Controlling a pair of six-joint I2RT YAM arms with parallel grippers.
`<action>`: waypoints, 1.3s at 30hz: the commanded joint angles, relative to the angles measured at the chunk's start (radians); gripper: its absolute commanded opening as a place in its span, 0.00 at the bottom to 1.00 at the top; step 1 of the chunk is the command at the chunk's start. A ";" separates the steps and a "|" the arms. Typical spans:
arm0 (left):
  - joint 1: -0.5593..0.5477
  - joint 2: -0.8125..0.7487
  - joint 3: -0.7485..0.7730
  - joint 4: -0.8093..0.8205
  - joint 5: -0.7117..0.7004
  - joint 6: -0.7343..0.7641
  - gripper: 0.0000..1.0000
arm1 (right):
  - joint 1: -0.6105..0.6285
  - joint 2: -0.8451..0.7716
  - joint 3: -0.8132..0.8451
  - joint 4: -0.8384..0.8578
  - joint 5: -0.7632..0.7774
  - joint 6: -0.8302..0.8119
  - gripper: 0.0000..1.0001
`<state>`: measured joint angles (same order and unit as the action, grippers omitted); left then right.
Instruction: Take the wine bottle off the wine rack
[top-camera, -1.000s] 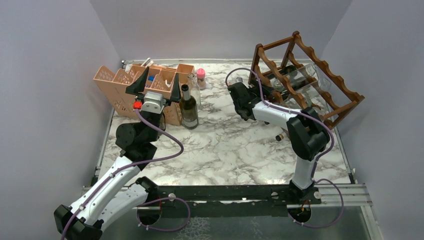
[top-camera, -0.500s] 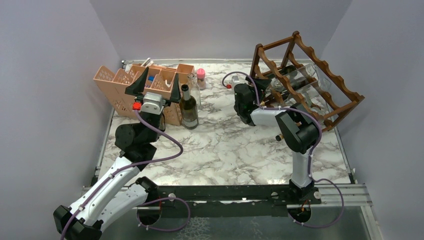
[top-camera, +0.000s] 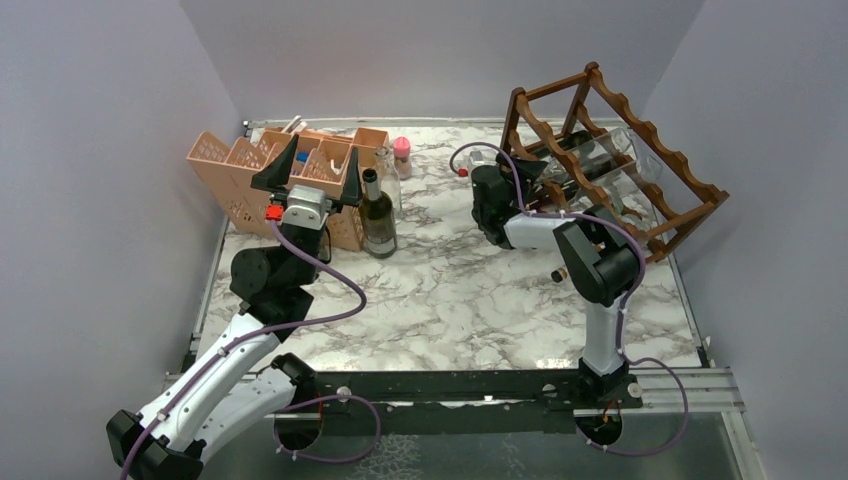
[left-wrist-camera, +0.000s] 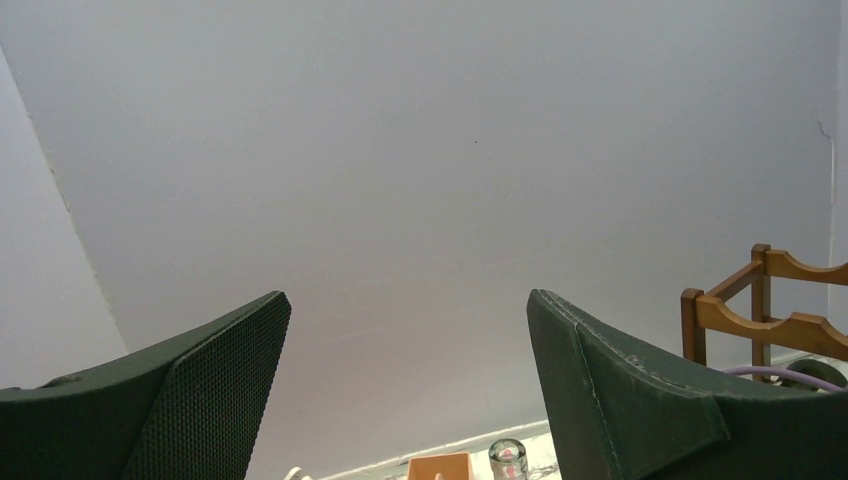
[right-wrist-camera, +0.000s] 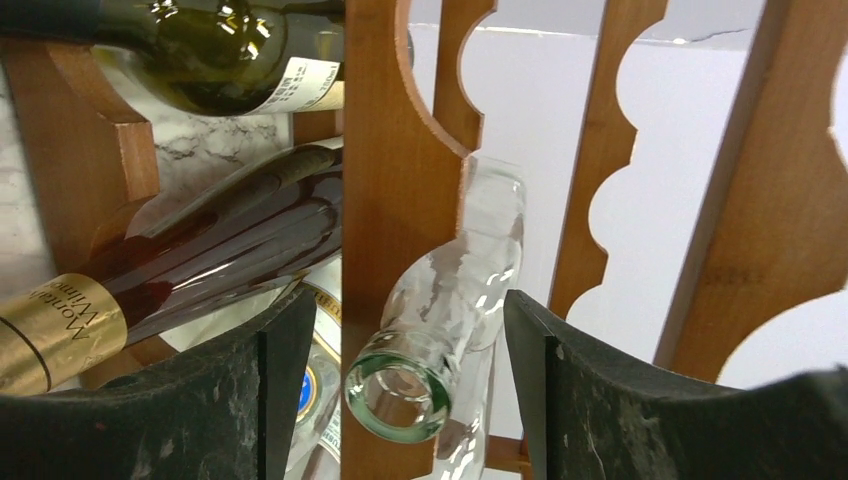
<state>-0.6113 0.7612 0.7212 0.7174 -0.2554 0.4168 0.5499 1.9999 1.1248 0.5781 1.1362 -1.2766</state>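
Note:
The dark reddish-brown wine rack (top-camera: 640, 150) stands at the back right with several bottles lying in it. My right gripper (top-camera: 522, 183) is at its near end, open. In the right wrist view the gripper (right-wrist-camera: 410, 305) has its jaws on either side of the mouth of a clear glass bottle (right-wrist-camera: 440, 320) without touching it. That bottle pokes past a rack slat (right-wrist-camera: 385, 150). An amber bottle with gold foil (right-wrist-camera: 200, 250) and a dark green bottle (right-wrist-camera: 220, 50) lie to its left. My left gripper (top-camera: 315, 160) is open, empty and raised above the organiser.
A peach-pink lattice organiser (top-camera: 250, 165) stands at the back left. A dark wine bottle (top-camera: 377, 215) stands upright beside it, with a clear bottle (top-camera: 388, 170) and a pink-capped jar (top-camera: 402, 155) behind. A small cork-like piece (top-camera: 560, 272) lies by the rack.
My right gripper has moved towards the back, closer to the rack's near end, and the right elbow has swung in. The left arm has not moved.

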 joint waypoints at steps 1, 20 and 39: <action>-0.008 -0.006 -0.019 0.036 -0.013 0.005 0.94 | -0.006 -0.024 0.035 -0.131 -0.001 0.114 0.71; -0.009 -0.003 -0.020 0.035 -0.009 -0.002 0.94 | -0.005 -0.069 0.100 -0.355 -0.007 0.251 0.44; -0.009 -0.003 -0.020 0.035 -0.008 -0.007 0.94 | 0.095 -0.078 0.089 -0.486 0.030 0.384 0.12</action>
<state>-0.6159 0.7612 0.7212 0.7174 -0.2554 0.4160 0.5957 1.9408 1.2198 0.1703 1.1553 -0.9897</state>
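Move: The clear wine bottle in the rack has its neck at the right fingers already; its middle lies about 10 cm ahead and 6 cm right, about level. The gold-capped bottle is some 10 cm lower, 6 cm ahead and 4 cm right of the hand; the green bottle, equally low, is about 11 cm ahead and 1 cm left. From the left hand the clear bottle is roughly 28 cm ahead, 47 cm right, 30 cm below. Hold the right hand at the clear bottle's mouth, dipping about 1 cm and coming back up, and close the open fingers until they pinch the glass neck from both sides. Roll the wrist about 5 degrees, left side up, on the way. Once gripped, draw the neck back and to the left, about 2 cm in all and slightly upward, out of the rack. ##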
